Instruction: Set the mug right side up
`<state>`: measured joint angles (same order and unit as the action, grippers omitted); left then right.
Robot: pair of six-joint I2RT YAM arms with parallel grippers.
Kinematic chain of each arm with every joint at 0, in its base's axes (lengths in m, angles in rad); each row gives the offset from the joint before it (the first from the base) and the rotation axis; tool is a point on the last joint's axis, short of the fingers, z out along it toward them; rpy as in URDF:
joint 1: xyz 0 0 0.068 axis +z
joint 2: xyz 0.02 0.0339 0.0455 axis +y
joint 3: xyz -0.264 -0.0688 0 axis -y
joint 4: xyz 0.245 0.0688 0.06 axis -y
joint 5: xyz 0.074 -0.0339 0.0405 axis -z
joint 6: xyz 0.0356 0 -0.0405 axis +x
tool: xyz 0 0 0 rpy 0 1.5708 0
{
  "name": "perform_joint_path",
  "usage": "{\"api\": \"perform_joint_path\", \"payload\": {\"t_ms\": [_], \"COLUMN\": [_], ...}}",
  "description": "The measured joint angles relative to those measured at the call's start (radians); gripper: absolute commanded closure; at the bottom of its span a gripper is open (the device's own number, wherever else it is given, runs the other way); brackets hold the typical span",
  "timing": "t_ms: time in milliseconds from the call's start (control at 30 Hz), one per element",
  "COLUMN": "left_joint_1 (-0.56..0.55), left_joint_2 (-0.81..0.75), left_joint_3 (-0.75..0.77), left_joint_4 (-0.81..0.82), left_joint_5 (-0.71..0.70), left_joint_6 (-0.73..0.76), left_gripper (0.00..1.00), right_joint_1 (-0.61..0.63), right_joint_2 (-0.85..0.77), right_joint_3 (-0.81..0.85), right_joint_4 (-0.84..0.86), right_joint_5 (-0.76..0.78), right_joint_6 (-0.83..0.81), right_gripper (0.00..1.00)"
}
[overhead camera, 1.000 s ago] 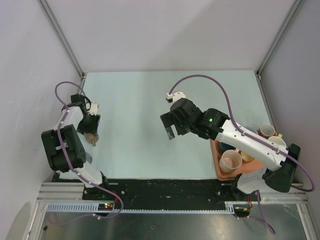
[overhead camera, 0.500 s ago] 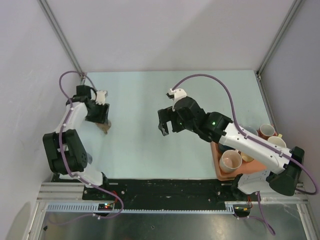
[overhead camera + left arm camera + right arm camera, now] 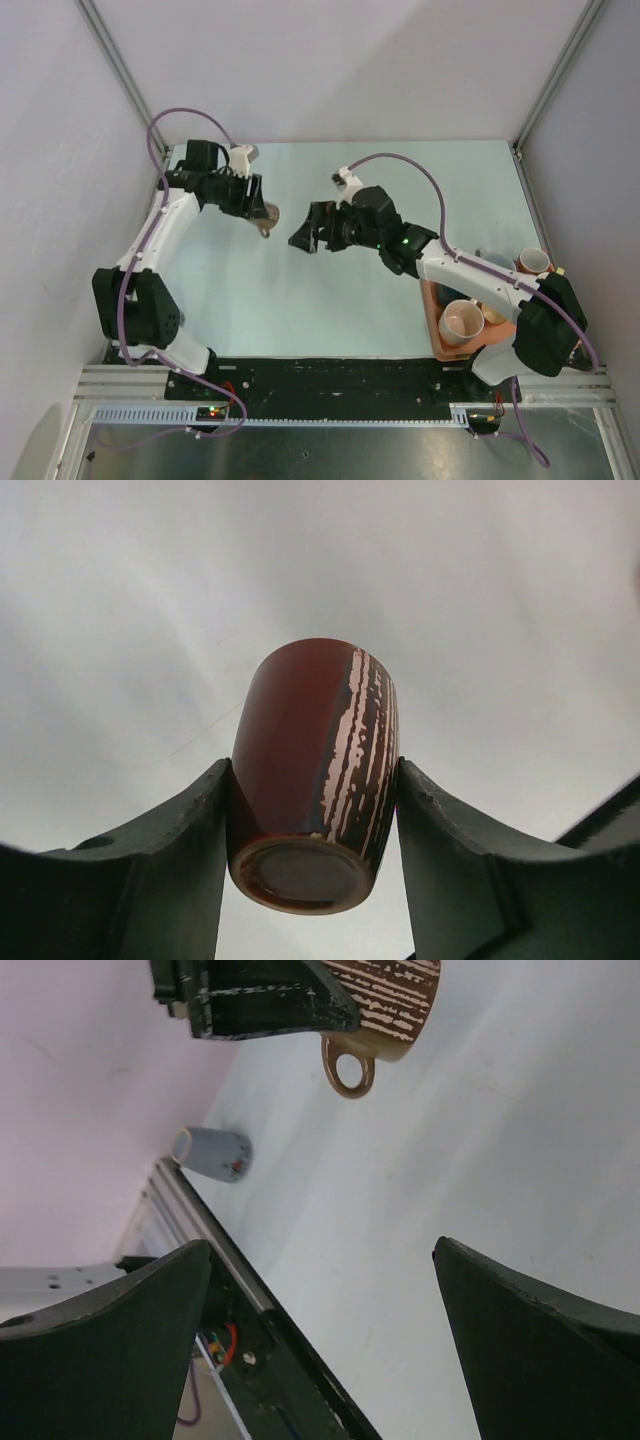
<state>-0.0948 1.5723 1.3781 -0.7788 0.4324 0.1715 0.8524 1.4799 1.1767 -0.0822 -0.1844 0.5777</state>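
The mug (image 3: 315, 770) is brown-red with cream streaks, and my left gripper (image 3: 313, 820) is shut on its sides, base toward the wrist camera and mouth pointing away. From above, the mug (image 3: 266, 216) hangs over the table's left-centre at the tip of my left gripper (image 3: 256, 209). My right gripper (image 3: 305, 235) stands open just right of it, not touching. In the right wrist view the mug (image 3: 385, 1000) shows at the top with its handle (image 3: 347, 1070) hanging down, beyond my open right gripper (image 3: 320, 1250).
An orange tray (image 3: 434, 305) at the near right holds several other mugs, one cream (image 3: 460, 323) and one reddish (image 3: 531, 262). A grey-blue cup (image 3: 212, 1152) stands upside down near the table's front rail (image 3: 250, 1300).
My left arm has swung from the near left out toward the table's middle, carrying the mug. My right gripper has moved left toward it, still open.
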Motion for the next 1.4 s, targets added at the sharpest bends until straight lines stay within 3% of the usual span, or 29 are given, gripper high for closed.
{"api": "perform_joint_path", "payload": {"t_ms": [467,733,1033,1167,1267,1300,1333,1367,1400], "left_joint_1": [-0.063,-0.117,-0.181,-0.206,-0.216,-0.22,-0.224,-0.224,-0.224], "left_joint_2": [-0.137,-0.147,-0.144,-0.139,-0.138,-0.138,-0.138,-0.137,-0.137], "left_joint_3": [0.301,0.359,0.402,0.402,0.402,0.402,0.404,0.404,0.405], "left_joint_4": [-0.005,-0.012,-0.013,-0.014,-0.008,-0.005,-0.002,0.0,0.0], "left_joint_5": [0.441,0.498,0.549,0.585,0.605,0.608,0.611,0.62,0.624], "left_joint_6": [-0.247,-0.269,-0.269,-0.268,-0.267,-0.266,-0.265,-0.266,-0.267], "left_gripper": [1.0,1.0,1.0,1.0,1.0,1.0,0.83,0.42,0.21], "right_joint_1": [-0.117,-0.181,-0.175,-0.18,-0.185,-0.187,-0.188,-0.19,-0.193], "right_joint_2": [-0.022,-0.125,-0.146,-0.127,-0.119,-0.114,-0.114,-0.113,-0.113], "right_joint_3": [-0.048,-0.049,-0.049,-0.049,-0.049,-0.049,-0.049,-0.049,-0.049], "right_joint_4": [0.42,0.535,0.591,0.651,0.692,0.706,0.712,0.719,0.722], "right_joint_5": [-0.252,-0.304,-0.302,-0.298,-0.294,-0.296,-0.299,-0.305,-0.312], "right_joint_6": [0.172,0.34,0.494,0.571,0.621,0.65,0.653,0.663,0.666], "right_gripper": [0.11,0.12,0.43,0.66,0.91,0.96,0.98,0.99,0.99]}}
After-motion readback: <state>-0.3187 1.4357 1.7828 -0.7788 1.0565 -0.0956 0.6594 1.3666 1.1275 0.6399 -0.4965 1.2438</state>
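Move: The brown mug, already clamped in the left fingers, has its middle about 3 cm below that hand, 2 cm to its right and 1 cm ahead; its mouth faces away from the palm, slanting down. The mug's middle lies some 13 cm left of the open right hand, 10 cm farther ahead and 8 cm lower. The right gripper is roughly 15 cm right of the left hand, 9 cm back and 5 cm higher. The right fingers close almost fully and pinch the mug's rim, one finger inside the mouth, after that hand rises about 20 cm and tips its fingertips up until nearly level. The left hand keeps its grip and carries the mug up, right and back to meet them, swinging its fingers up until they point almost level to the right. ##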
